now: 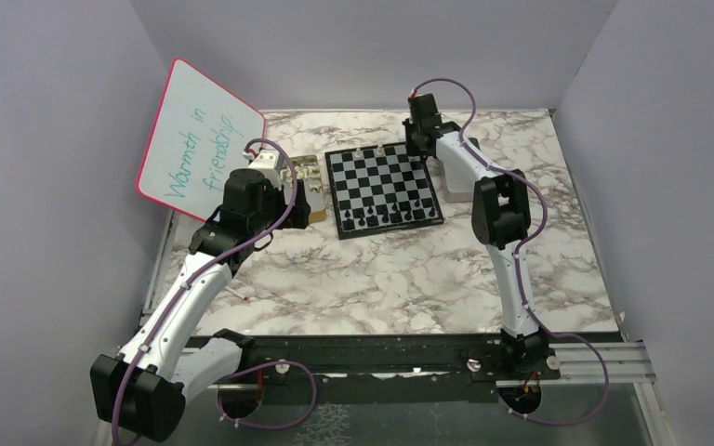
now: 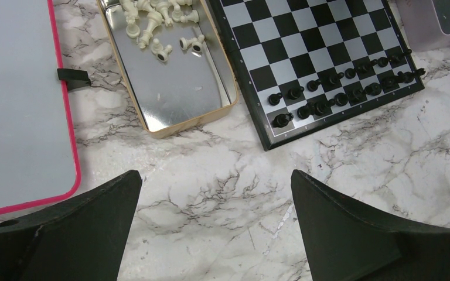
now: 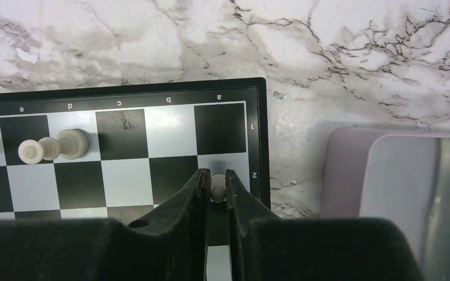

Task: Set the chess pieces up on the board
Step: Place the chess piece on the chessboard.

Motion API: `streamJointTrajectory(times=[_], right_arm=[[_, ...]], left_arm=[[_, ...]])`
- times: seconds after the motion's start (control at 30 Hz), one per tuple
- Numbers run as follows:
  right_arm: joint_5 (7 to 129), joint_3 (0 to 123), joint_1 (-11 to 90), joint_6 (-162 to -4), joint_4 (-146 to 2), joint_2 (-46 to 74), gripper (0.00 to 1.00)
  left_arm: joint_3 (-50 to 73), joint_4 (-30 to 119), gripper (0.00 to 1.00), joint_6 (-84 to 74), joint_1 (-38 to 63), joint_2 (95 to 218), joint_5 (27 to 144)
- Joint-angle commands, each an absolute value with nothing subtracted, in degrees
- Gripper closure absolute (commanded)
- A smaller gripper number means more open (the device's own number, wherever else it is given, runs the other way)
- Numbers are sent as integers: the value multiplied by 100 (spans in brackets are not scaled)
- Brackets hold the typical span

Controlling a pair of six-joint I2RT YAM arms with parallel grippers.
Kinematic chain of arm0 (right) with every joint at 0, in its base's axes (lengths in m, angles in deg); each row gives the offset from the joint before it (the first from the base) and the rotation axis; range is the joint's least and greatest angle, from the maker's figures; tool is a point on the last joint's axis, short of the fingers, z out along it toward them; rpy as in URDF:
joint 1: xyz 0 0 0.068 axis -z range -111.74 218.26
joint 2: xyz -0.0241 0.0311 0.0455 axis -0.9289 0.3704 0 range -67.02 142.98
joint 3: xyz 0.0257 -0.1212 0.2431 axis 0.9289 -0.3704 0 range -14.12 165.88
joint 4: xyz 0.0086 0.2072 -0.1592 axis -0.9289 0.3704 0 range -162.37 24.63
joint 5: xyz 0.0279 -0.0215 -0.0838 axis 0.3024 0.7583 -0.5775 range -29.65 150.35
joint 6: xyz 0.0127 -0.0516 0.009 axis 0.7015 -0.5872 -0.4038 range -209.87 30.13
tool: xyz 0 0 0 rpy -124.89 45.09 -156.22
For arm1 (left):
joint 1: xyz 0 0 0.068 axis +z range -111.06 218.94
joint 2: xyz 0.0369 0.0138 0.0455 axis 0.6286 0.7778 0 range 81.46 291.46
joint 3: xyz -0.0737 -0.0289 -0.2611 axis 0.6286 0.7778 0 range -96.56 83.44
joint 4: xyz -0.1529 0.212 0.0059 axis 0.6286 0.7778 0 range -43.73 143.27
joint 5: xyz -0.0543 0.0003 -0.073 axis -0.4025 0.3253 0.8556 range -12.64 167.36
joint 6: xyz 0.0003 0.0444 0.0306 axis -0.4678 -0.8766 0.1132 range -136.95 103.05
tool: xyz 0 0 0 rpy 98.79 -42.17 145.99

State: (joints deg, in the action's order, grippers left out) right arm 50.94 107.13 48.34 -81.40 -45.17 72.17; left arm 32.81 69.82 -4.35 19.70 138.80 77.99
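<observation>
The board (image 1: 383,190) lies at the table's middle back, with black pieces (image 1: 390,216) in two rows on its near edge. My right gripper (image 3: 214,178) is shut on a white pawn (image 3: 217,191) over the pale square a2 at the board's far right corner. Other white pieces (image 3: 51,146) stand on the back row at d and f. My left gripper (image 2: 215,193) is open and empty above bare marble, near the board's (image 2: 322,58) left corner. Loose white pieces (image 2: 161,23) lie in a metal tray (image 2: 176,88).
A whiteboard (image 1: 200,139) with a pink rim leans at the back left and shows in the left wrist view (image 2: 17,105). A second tray (image 3: 398,199) lies right of the board. Walls close in the table on three sides.
</observation>
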Motion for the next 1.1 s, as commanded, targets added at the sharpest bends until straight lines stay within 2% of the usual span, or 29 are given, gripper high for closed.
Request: streamJointTrajectory(times=[0.0,0.1,0.27,0.47,0.63,0.73,0.93,1.07], right_arm=[[5042,10893,4814,-8249,-4351,7360,79],[5043,10892,4821,-8270,-4341,7351,76],[5043,10984,4816,-8310,-4279,7386,66],[5054,11363,4820,-8369,-4034,7329,61],[5209,11334,4816,-8333,-3909,6929,55],[5411,11034,4814,-8218,-3887,6555,51],[5993,9916,4814,-7937,-4189,5574,46],[6558,9079,4809,-7821,-4385,4881,36]], left_arm=[[3308,6859,1,-482,1943,13790,7865],[3308,6870,1,-482,1943,13794,7870],[3308,6862,1,-482,1943,13769,7842],[3299,6871,1,-480,1943,13781,7842],[3249,6970,1,-406,1943,13770,7151],[3256,6991,1,-331,1943,13772,6939],[3178,6983,1,-175,1943,13995,7251],[2913,6992,1,-162,1943,14270,7292]])
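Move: The white pawn is still between the right hand's fingertips, its middle about 1 cm below the hand point, over its square near the board's far right corner. At about that height, one standing white piece is some 8 cm left and 2 cm farther out, and another 14 cm left and 1 cm out. The silver tray's middle is roughly 12 cm right and 3 cm back. From the left hand, the pawn lies about 28 cm ahead, 28 cm right and 15 cm lower. The right hand stays put over the square near the board's far right corner while its fingers spread from nearly shut, letting go of the white pawn. Then it lifts nearly straight up off the pawn for the first 2 to 3 cm and goes on up and back towards its own base, faster and faster, ending about 8 cm higher and 5 cm back, the fingers still widening to over half open and the wrist rolling slightly, left side up. ##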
